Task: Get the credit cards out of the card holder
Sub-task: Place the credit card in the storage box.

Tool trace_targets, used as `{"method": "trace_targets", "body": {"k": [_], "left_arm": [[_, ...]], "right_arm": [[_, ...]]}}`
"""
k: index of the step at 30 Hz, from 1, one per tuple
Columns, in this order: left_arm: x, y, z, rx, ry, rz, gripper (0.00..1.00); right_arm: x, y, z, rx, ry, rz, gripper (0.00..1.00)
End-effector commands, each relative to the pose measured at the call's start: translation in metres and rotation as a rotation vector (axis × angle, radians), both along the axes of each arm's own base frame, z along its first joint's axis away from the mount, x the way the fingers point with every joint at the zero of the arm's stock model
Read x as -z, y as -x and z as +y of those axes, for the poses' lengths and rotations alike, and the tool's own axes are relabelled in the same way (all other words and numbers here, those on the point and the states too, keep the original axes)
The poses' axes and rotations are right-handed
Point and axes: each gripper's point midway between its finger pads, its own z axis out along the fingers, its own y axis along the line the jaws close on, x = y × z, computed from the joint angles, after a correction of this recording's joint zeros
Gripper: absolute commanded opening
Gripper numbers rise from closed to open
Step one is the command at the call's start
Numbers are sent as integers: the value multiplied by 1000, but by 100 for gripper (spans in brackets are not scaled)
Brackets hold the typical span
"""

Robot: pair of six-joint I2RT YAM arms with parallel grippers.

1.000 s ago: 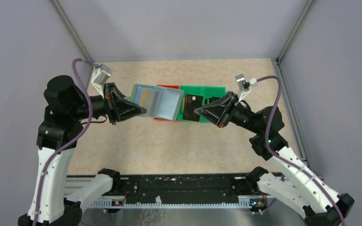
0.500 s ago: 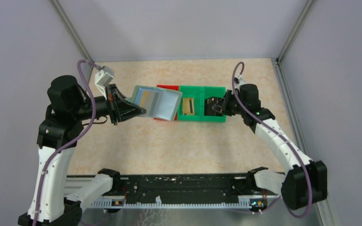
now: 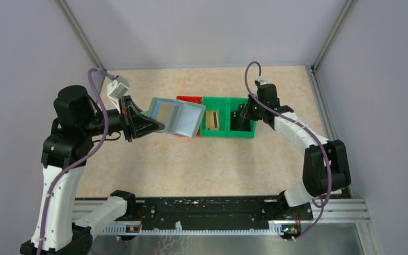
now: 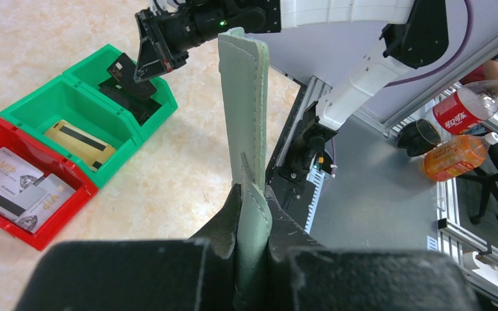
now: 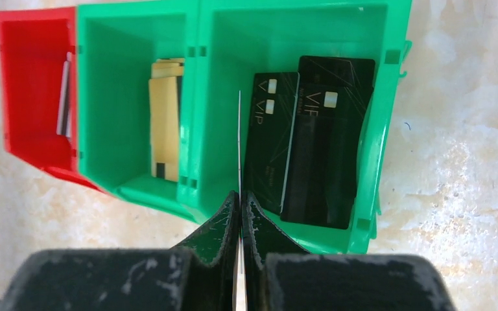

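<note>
My left gripper (image 3: 156,126) (image 4: 251,194) is shut on one edge of the pale grey-green card holder (image 3: 183,119) (image 4: 243,116) and holds it open in the air, in front of the red bin. Credit cards (image 3: 166,111) still show in its inner pockets. My right gripper (image 3: 243,113) (image 5: 240,197) hangs over the right green bin (image 5: 363,194), shut on a thin dark credit card (image 5: 239,136) (image 4: 122,68) that the right wrist view shows edge-on. Two black cards (image 5: 318,149) lie in that bin.
A red bin (image 3: 188,99) (image 5: 32,97) holding silvery cards (image 4: 13,188) stands left of the middle green bin (image 3: 212,131), which holds a gold card (image 5: 165,129). Bare table lies in front of the bins. Drink bottles (image 4: 467,110) sit beyond the table's near rail.
My right arm has swung away from the card holder, carrying the dark card to the right green bin. The left gripper with the holder has barely moved.
</note>
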Motion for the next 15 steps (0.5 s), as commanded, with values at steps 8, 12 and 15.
{"method": "trace_targets", "body": {"k": [8, 12, 15], "left_arm": [[-11, 10, 1, 28, 11, -42, 0], [-10, 11, 1, 26, 10, -43, 0], [-9, 11, 1, 28, 8, -42, 0]], "right_arm": [[-1, -41, 6, 3, 5, -84, 4], [-10, -44, 0, 31, 23, -99, 25], [-37, -43, -5, 50, 30, -159, 38]]}}
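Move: The black card pinched upright in the right fingers hangs over the right green compartment; the black cards already lying there are roughly 9 cm below that hand, about 1 cm ahead and 1 cm to its right. The gold cards in the neighbouring compartment lie some 11 cm to its left, also 1 cm ahead and 9 cm down. From the left hand, the black cards are about 25 cm ahead, 29 cm right and 37 cm down. The black card goes down about 3 cm in the right hand, nearer to the cards in the right green compartment, while the hand also eases some 2 cm forward with hardly any turn. As the descent runs out, the two fingers part to about a third open and let go of the card. The left hand keeps its pinch on the card holder, nearly still. ##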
